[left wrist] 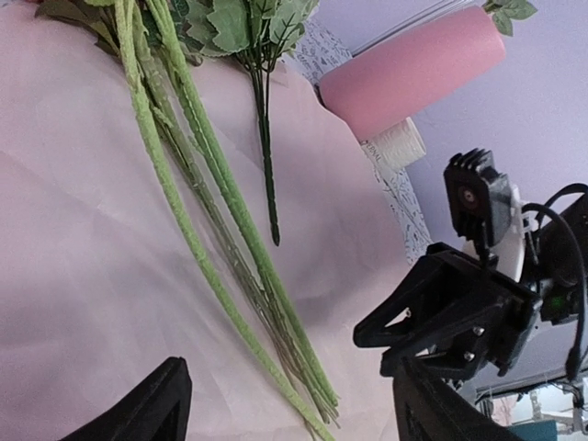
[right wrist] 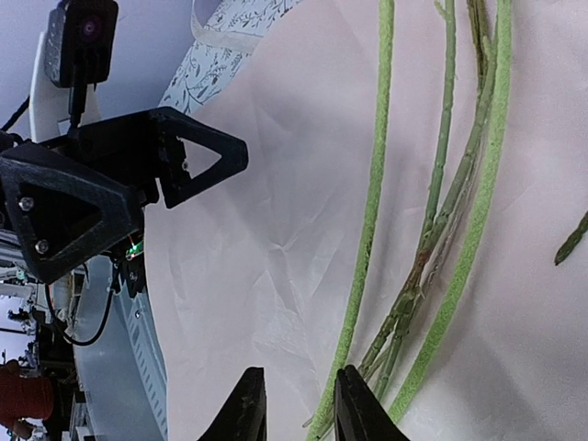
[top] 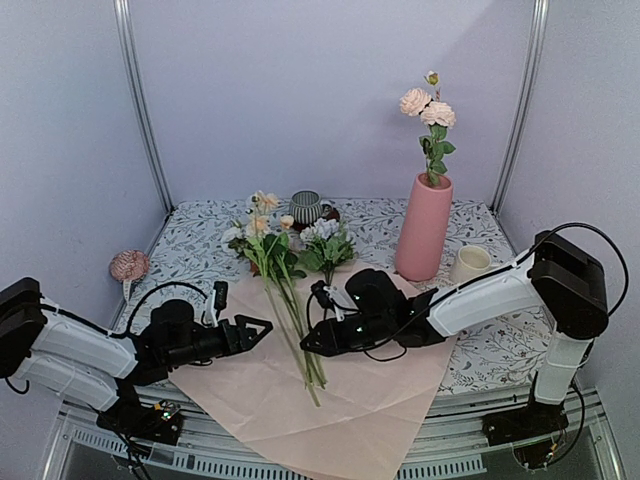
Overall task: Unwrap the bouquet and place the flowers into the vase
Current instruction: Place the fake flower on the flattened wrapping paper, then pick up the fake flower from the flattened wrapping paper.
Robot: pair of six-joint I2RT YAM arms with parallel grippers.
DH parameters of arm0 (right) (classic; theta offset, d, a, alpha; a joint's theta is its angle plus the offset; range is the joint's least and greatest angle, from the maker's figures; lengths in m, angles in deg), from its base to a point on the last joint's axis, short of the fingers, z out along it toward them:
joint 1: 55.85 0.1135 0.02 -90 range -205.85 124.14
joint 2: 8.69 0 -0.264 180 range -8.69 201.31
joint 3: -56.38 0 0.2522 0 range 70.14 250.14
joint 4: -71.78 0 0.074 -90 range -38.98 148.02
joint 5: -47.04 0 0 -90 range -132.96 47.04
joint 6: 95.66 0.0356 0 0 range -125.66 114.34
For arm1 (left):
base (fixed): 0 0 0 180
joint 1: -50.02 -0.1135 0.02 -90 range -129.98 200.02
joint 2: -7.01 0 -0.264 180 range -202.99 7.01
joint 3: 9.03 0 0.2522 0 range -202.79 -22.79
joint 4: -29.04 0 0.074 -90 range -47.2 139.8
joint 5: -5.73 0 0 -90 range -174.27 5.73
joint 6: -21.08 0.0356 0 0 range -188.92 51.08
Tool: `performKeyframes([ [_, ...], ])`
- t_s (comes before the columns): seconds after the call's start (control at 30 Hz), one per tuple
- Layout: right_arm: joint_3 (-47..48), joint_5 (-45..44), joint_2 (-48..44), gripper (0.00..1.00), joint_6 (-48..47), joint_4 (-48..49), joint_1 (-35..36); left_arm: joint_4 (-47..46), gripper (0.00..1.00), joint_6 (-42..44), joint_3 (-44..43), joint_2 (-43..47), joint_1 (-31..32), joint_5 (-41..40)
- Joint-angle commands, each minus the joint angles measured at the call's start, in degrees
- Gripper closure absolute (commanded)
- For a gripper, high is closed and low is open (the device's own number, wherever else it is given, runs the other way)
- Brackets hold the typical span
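Note:
The pale pink paper (top: 370, 400) lies unfolded flat on the table. On it rest the flowers (top: 285, 250), their long green stems (top: 300, 340) pointing toward the near edge. The tall pink vase (top: 423, 228) stands at the back right, holding peach roses (top: 428, 108). My left gripper (top: 255, 331) hovers just left of the stems, open wide and empty; in its wrist view the stems (left wrist: 211, 211) lie ahead of its fingers (left wrist: 147, 404). My right gripper (top: 308, 346) sits low over the stem ends from the right. Its jaws are narrowly open with nothing between them, one finger (right wrist: 354, 404) beside a stem (right wrist: 367, 239).
A striped grey cup (top: 305, 207) stands behind the blooms and a cream mug (top: 470, 263) right of the vase. A pink mushroom-shaped object (top: 129, 265) stands at the table's left edge. A cream ribbon (right wrist: 225, 41) lies on the patterned cloth. The paper overhangs the near edge.

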Motion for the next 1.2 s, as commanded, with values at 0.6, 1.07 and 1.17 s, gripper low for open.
performKeyframes([
  [0.6, -6.38, -9.58, -9.63, 0.72, -0.86, 1.87, 0.12, -12.87, 0.58, -6.2, -6.04, -23.03, 0.75, 1.99],
  [1.07, -8.04, -10.5, -11.21, 0.72, -1.34, 1.76, 0.07, -21.18, 0.64, -8.16, -9.43, -33.22, -1.61, 6.15],
  [1.17, -8.28, -10.72, -11.31, 0.72, -1.37, 1.76, -0.01, -20.27, 0.64, -7.53, -10.78, -33.79, -1.95, 6.56],
])
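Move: The peach flower's green stem crosses ahead of the left hand's fingers, the stretch to take being about 5 cm to its right, 2 cm ahead and some 7 cm below. The other green stems lie about 4 cm to the right of that stem; the white flowers with the dark stem are some 19 cm ahead and 13 cm right of the left hand. From the right hand, the peach flower's stem is about 2 cm left, level fore and aft, and 5 cm below. The peach flower's stem is approached by the left hand, which drops about 6 cm, at first nearly straight down, then also some 4 cm right and a little forward; its fingers tip down about 10 degrees and close from wide to roughly a third open, around the stem. The right hand, already open, backs off right and up, turning slightly clockwise. ##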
